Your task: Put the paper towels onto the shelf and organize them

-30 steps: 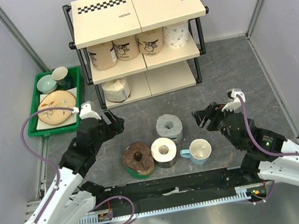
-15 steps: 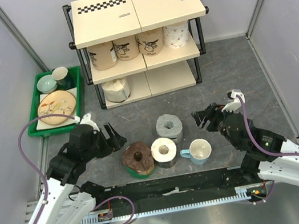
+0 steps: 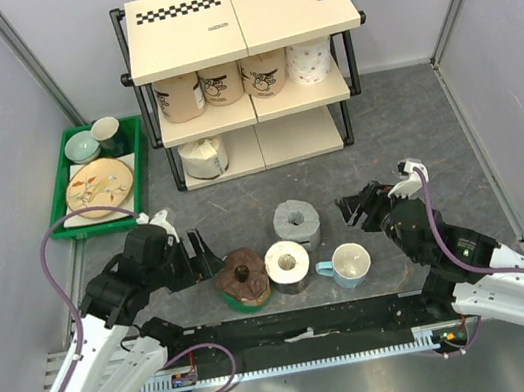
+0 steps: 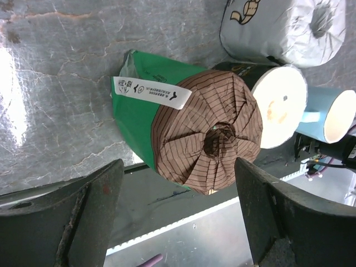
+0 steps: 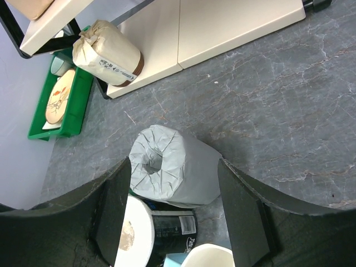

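The shelf (image 3: 241, 17) stands at the back. Several paper towels (image 3: 222, 83) line its middle tier, and a cream roll (image 3: 202, 156) lies on the bottom board. Three rolls sit on the floor: brown with a green wrap (image 3: 243, 276), white-ended black (image 3: 287, 264), and grey (image 3: 296, 222). My left gripper (image 3: 200, 256) is open just left of the brown roll (image 4: 206, 139), whose end lies beyond the fingertips (image 4: 114, 172) without touching. My right gripper (image 3: 356, 208) is open and empty, facing the grey roll (image 5: 178, 172) from the right.
A light blue mug with a white inside (image 3: 350, 264) stands right of the white-ended roll. A green tray (image 3: 75, 217) of dishes lies left of the shelf. Grey walls close in both sides. A black rail (image 3: 307, 335) runs along the near edge.
My left arm has pulled back toward the near edge, bringing its open gripper up beside the brown roll. The right arm has stayed put.
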Action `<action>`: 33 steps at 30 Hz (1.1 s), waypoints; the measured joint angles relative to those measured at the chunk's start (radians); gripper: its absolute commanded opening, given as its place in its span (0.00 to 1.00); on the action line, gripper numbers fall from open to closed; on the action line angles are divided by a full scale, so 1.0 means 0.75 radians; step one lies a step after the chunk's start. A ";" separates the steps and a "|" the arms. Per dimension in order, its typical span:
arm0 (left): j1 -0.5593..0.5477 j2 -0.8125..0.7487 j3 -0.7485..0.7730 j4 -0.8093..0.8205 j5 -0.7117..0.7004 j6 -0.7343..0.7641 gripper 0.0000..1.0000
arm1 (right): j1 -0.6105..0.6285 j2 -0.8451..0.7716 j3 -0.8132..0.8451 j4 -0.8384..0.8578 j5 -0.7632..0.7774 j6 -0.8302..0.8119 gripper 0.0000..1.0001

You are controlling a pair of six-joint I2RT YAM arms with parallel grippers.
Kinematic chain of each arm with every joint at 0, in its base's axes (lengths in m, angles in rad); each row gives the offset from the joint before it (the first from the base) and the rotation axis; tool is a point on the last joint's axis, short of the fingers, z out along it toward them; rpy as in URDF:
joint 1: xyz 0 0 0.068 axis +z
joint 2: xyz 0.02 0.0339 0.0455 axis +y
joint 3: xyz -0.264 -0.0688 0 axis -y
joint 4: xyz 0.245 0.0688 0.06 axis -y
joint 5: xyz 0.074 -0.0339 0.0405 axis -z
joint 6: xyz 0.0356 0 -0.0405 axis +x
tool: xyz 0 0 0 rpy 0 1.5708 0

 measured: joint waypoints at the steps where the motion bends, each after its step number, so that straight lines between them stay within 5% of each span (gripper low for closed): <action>1: -0.001 0.001 -0.007 0.001 0.004 0.002 0.87 | 0.000 0.000 0.000 0.000 -0.001 0.002 0.72; 13: -0.038 0.061 -0.075 0.062 0.021 -0.004 0.86 | 0.000 0.000 -0.007 -0.001 -0.001 0.018 0.72; 33: -0.342 0.218 -0.132 0.167 -0.227 -0.159 0.80 | 0.000 -0.045 -0.021 -0.020 0.001 0.033 0.73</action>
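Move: Some 8 cm to the left hand's right and 2 cm nearer the base stands the brown paper towel roll, its middle about 11 cm lower. Beyond that, the white-topped roll is about 19 cm to the hand's right and 2 cm back, and the grey roll roughly 23 cm right and 8 cm ahead, both equally low. From the idle right hand the brown roll lies some 29 cm left, 9 cm back and 16 cm below. Sinking about 5 cm in all towards the brown roll, the left hand first drops nearly straight by some 2 cm, then slants down and to its right, going roughly 3 cm sideways to bring its right finger over the roll's core. The hand rolls slightly, left side up, with the fingers kept wide open; contact can't be made out. ##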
